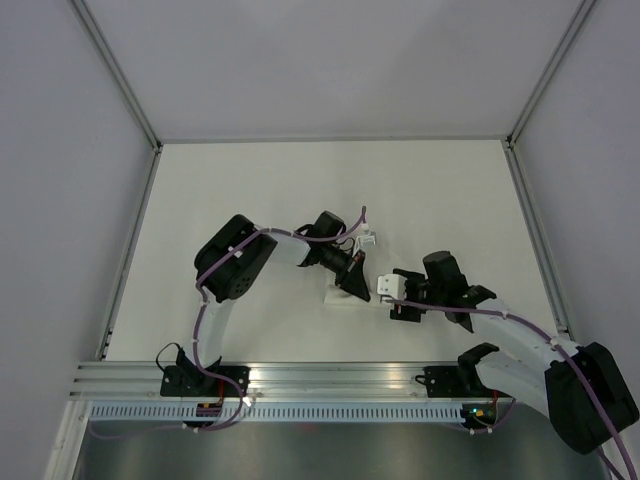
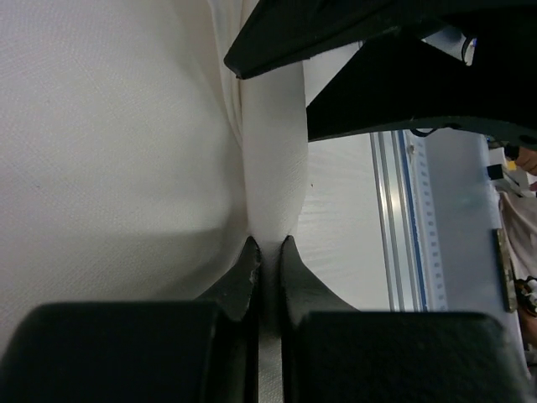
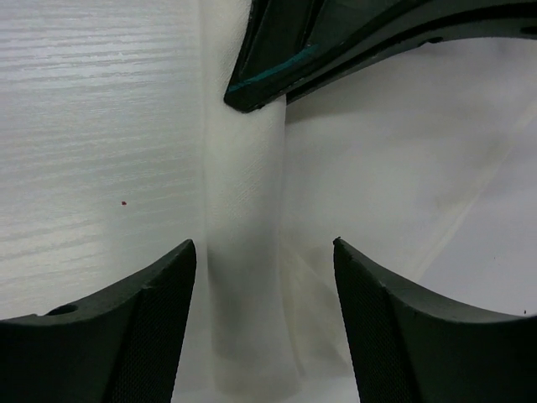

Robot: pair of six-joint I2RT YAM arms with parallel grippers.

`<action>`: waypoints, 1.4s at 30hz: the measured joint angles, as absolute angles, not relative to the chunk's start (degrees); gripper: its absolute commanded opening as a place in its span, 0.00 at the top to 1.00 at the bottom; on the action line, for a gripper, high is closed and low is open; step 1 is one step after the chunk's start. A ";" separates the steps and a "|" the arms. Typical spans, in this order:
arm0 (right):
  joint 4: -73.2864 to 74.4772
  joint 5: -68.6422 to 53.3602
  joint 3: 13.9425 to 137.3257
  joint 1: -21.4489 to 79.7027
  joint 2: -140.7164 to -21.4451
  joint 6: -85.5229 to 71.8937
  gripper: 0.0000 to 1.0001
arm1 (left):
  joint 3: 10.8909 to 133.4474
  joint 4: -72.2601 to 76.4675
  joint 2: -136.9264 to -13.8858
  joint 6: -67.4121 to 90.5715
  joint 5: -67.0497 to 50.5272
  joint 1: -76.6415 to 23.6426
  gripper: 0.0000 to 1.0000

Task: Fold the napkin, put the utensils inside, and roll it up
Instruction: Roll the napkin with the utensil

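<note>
The white napkin [image 1: 338,298] lies mostly spread out on the table between both arms, with its near edge folded up in a strip. My left gripper [image 1: 356,286] is shut on a fold of it; in the left wrist view the cloth [image 2: 270,168] is pinched between the fingertips of the gripper [image 2: 267,243]. My right gripper [image 1: 388,300] faces it from the other end. It is open, with its jaws on either side of the folded cloth [image 3: 243,210] and not touching it [image 3: 264,245]. No utensils show; whether any are inside the fold cannot be told.
The white table [image 1: 250,190] is walled by grey panels on three sides. An aluminium rail [image 1: 330,378] runs along the near edge by the arm bases and also shows in the left wrist view [image 2: 394,227]. The other arm's dark fingers [image 3: 336,42] hang close over the folded strip.
</note>
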State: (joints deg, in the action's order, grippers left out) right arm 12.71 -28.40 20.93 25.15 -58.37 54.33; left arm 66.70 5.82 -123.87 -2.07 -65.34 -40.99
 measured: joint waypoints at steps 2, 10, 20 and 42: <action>11.31 -27.07 19.86 26.94 -58.33 54.76 0.37 | 67.29 3.92 -124.38 -2.02 -66.46 -40.86 0.98; 6.85 -23.14 17.34 34.00 -58.35 54.87 0.45 | 69.41 -1.96 -126.04 -1.91 -69.25 -40.49 0.98; 5.50 -22.17 18.11 36.05 -61.39 54.28 0.84 | 69.49 -5.56 -124.97 -1.87 -67.26 -40.27 0.75; 26.89 -32.27 40.56 30.15 -84.40 55.05 0.91 | 54.06 8.93 -98.74 -1.89 -27.11 -40.47 0.62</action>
State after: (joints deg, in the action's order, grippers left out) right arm 26.89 -32.27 40.56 30.15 -84.40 55.05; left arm 54.06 8.93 -98.74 -1.89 -27.11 -40.47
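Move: The left fingers already pinch the napkin roll near its middle; its left end is about 10 cm to their left, and the loose sheet centres some 7 cm ahead, level with them sideways. For the open right hand, the stretch of roll to grip is about 3 cm left, 2 cm back and 2 cm below; the roll's right end is some 3 cm to its right and 2 cm back, the sheet's middle about 7 cm ahead and 8 cm left. The right fingers close around the roll and pinch it after easing a few centimetres left, down and slightly back, then keep their hold while the wrist rolls some 20 degrees, its top turning forward. The left hand first keeps its pinch, twisting about 10 degrees the same way, then opens, lets go and heads forward over the loose sheet, rising about 6 cm and drifting left as its wrist turns back and counter-clockwise. ##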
